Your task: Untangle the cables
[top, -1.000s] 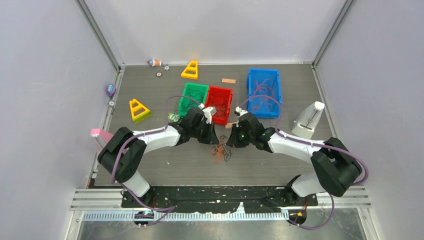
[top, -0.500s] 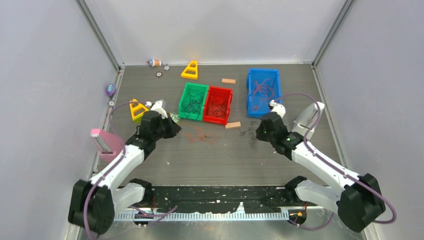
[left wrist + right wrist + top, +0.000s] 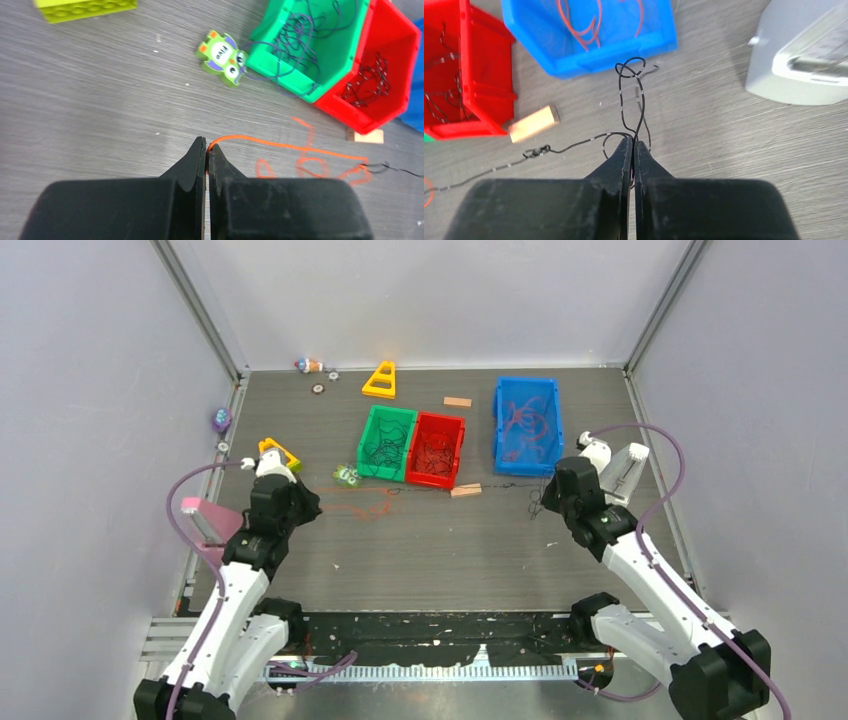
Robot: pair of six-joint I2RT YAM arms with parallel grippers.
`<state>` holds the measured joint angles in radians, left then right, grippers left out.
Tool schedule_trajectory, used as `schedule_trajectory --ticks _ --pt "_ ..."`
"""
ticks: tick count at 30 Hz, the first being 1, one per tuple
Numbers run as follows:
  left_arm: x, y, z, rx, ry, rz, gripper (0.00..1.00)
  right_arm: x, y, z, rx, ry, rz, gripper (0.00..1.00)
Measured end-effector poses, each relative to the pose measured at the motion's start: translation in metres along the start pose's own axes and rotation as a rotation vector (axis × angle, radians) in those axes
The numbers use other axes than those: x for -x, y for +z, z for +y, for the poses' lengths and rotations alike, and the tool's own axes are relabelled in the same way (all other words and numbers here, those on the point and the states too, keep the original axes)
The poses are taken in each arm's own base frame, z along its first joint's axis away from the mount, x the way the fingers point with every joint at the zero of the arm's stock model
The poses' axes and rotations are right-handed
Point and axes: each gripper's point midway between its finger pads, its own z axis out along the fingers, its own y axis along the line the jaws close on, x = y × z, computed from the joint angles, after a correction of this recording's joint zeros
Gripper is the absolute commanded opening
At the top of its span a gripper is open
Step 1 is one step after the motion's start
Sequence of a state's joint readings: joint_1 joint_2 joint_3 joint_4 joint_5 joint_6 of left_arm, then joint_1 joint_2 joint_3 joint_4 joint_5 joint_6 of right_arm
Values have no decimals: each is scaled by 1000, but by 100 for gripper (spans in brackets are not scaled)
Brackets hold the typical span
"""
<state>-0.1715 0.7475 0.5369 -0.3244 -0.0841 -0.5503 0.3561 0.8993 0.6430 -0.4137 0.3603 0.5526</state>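
My left gripper (image 3: 302,508) is at the table's left, shut on the end of a thin orange cable (image 3: 280,146). That cable (image 3: 362,507) runs rightward over the table in loose loops. My right gripper (image 3: 547,497) is at the right, below the blue bin, shut on a thin black cable (image 3: 621,100) that loops up ahead of the fingertips. A black strand with a small knot (image 3: 536,150) trails left toward the orange cable. The two strands lie as one long line between the grippers. More cables lie inside the three bins.
A green bin (image 3: 388,416), a red bin (image 3: 441,421) and a blue bin (image 3: 527,383) stand at the middle back. A wooden block (image 3: 466,490) and a green owl toy (image 3: 347,475) lie near the line. A grey-white device (image 3: 625,468) stands beside the right gripper. Yellow triangles (image 3: 278,453) lie at left and back.
Both arms have swung apart, the left one leftward and the right one rightward. The small clump at the table's middle is now drawn out into a long line.
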Motion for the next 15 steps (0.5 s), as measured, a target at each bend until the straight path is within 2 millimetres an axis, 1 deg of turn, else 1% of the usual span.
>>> schedule_trajectory --ticks 3,5,9,11,13,15 --pt "11 -8 13 85 -22 -30 0 22 -3 -8 -51 36 -54 5" --pt "20 -14 24 152 -51 -59 0 34 -5 -22 -109 89 -92 5" --pt "29 -23 48 288 -105 -96 0 49 -17 -61 -236 210 -173 5" --pt "30 -27 58 344 -124 -106 0 54 -26 -78 -285 259 -220 5" --pt "28 -31 67 395 -143 -111 0 58 -34 -90 -318 296 -256 5" --pt "26 -34 75 440 -155 -111 0 59 -38 -94 -330 309 -273 5"
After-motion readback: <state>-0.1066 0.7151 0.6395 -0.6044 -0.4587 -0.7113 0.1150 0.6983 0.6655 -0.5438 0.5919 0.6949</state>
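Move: The spot where the orange cable from my left hand hooks the black one from my right lies some 17 cm right, 2 cm ahead and a little below my left hand, and about 35 cm left, 2 cm ahead of my right. The pink scale stands roughly 25 cm left and 5 cm back of my left hand, the owl block 5 cm right, 5 cm ahead. From my right hand, the white scale is about 18 cm right, 4 cm ahead; the blue box 16 cm straight ahead. I keep pulling the two cables apart with both grips shut: my left hand sweeps about 8 cm left towards the pink scale, easing back a little and swinging some 25 degrees counter-clockwise. My right hand, still pinching the black cable, goes about 10 cm right towards the white scale, rising 4 to 5 cm as it turns clockwise by about 30 degrees. ##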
